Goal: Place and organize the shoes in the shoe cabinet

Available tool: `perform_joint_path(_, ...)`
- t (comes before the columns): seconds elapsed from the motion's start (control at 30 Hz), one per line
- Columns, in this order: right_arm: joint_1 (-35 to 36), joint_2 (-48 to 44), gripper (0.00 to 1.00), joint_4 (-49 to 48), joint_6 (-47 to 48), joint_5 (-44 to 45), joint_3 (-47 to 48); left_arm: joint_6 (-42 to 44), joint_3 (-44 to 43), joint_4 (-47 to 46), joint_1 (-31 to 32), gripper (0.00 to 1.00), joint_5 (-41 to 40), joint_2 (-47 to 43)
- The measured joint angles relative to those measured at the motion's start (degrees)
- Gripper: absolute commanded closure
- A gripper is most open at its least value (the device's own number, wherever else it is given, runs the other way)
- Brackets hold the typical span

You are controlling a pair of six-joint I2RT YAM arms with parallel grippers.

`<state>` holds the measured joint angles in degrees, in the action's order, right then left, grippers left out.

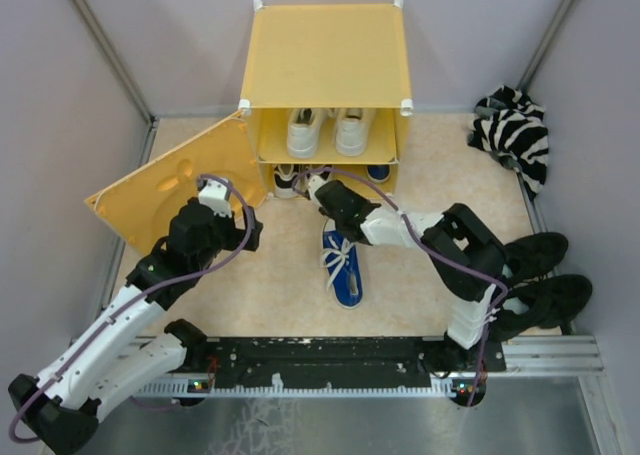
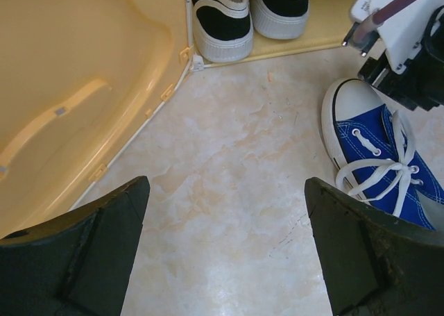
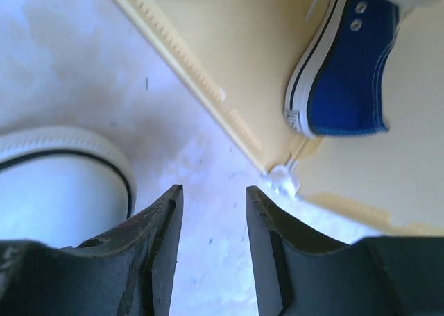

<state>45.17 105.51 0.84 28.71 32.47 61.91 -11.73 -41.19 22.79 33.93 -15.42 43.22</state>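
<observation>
The yellow shoe cabinet (image 1: 325, 55) stands at the back with its door (image 1: 170, 180) swung open to the left. A white pair (image 1: 325, 130) sits on the upper shelf. On the lower level are a black-and-white pair (image 2: 222, 17) at the left and one blue shoe (image 3: 347, 73) at the right. The other blue shoe (image 1: 343, 265) lies on the floor in front, toe toward the cabinet. My right gripper (image 3: 214, 191) is open and holds nothing, just above the floor between that toe (image 3: 62, 184) and the cabinet's front edge. My left gripper (image 2: 227, 184) is wide open over bare floor beside the door.
An all-black pair (image 1: 540, 275) lies at the right by the right arm's base. A zebra-striped cloth (image 1: 512, 135) is bunched in the back right corner. Walls close in on both sides. The open door (image 2: 62, 87) takes up the left floor.
</observation>
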Motion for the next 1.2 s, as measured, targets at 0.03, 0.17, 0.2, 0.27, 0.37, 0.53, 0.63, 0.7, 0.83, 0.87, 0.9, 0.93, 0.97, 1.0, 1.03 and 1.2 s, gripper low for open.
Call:
perform_joint_path(0.03,0.24,-1.18,0.56,2.56,-2.69,-0.20,0.00,0.00,0.00,0.00,-0.02,0.01,0.00,-0.15)
perform_joint_path(0.17,0.59,-6.36,0.52,11.45,-12.39,-1.42,-0.22,0.00,0.00,0.00,-0.04,0.01,0.33,-0.61)
perform_joint_path(0.2,0.68,-8.44,0.50,13.86,-15.04,-2.16,-0.50,0.00,0.00,0.00,-0.07,0.01,0.50,-0.70)
perform_joint_path(0.27,0.90,-13.90,0.47,18.14,-20.46,-4.09,-1.20,0.00,0.00,0.00,-0.07,0.01,0.83,-0.87)
perform_joint_path(0.37,1.31,-24.04,0.40,23.02,-27.85,-8.96,-2.49,0.00,0.00,0.00,-0.07,0.01,1.20,-1.27)
perform_joint_path(0.53,1.70,-40.98,0.30,24.30,-39.98,-19.19,-9.35,-0.02,0.00,-0.04,-0.07,0.01,1.66,-2.16)
perform_joint_path(0.63,3.39,-47.25,0.29,24.59,-46.40,-22.36,-15.23,-0.02,0.00,-0.04,-0.07,0.01,1.86,-2.25)
perform_joint_path(0.7,6.45,-48.59,0.28,24.39,-50.10,-23.39,-19.26,-0.02,0.00,-0.04,-0.07,0.01,1.97,-2.25)
perform_joint_path(0.83,14.99,-47.01,0.27,24.33,-55.98,-23.56,-25.66,0.00,0.00,-0.04,-0.07,0.01,2.01,-2.27)
perform_joint_path(0.87,17.27,-46.01,0.27,24.28,-57.20,-22.91,-26.29,-0.02,0.00,-0.04,-0.07,0.01,2.01,-2.27)
perform_joint_path(0.9,18.91,-45.07,0.27,24.09,-58.12,-22.21,-26.56,-0.02,0.00,-0.04,-0.07,0.01,2.01,-2.27)
perform_joint_path(0.93,20.22,-44.15,0.27,23.96,-59.04,-21.46,-26.67,-0.02,0.00,-0.04,-0.07,0.01,2.01,-2.27)
perform_joint_path(0.97,21.27,-43.19,0.27,23.61,-60.04,-20.48,-26.67,-0.02,0.00,-0.04,-0.07,0.01,2.01,-2.27)
perform_joint_path(1.0,21.62,-42.42,0.27,22.95,-60.87,-19.41,-26.73,-0.02,0.00,-0.04,-0.07,0.01,2.01,-2.32)
perform_joint_path(1.03,21.64,-41.99,0.27,22.16,-61.42,-18.53,-26.95,-0.02,0.00,-0.04,-0.07,0.01,2.01,-2.34)
perform_joint_path(1.2,21.73,-39.47,0.31,17.86,-64.26,-12.07,-28.70,-0.02,0.00,-0.04,-0.07,0.01,1.99,-2.97)
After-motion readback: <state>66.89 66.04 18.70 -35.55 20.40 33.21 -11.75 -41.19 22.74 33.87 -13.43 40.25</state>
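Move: The blue shoe still on the floor runs back from near the right hand, toe nearest: its middle is about 15 cm back, 2 cm left and 7 cm below. The blue shoe in the cabinet is roughly 20 cm ahead, 7 cm to the right and 4 cm lower; the black-and-white pair is some 18 cm ahead, 14 cm left. From the left hand, the floor shoe's middle lies about 24 cm right, 1 cm back and 20 cm below. Back from the cabinet front the right hand sweeps in an arc over the floor shoe, about 26 cm, climbing some 11 cm midway and sinking as far again to the heel end, then easing a little forward. On the way the wrist rolls strongly, left side up, and the half-open fingers spread wider, ending around the heel opening without visible contact. ##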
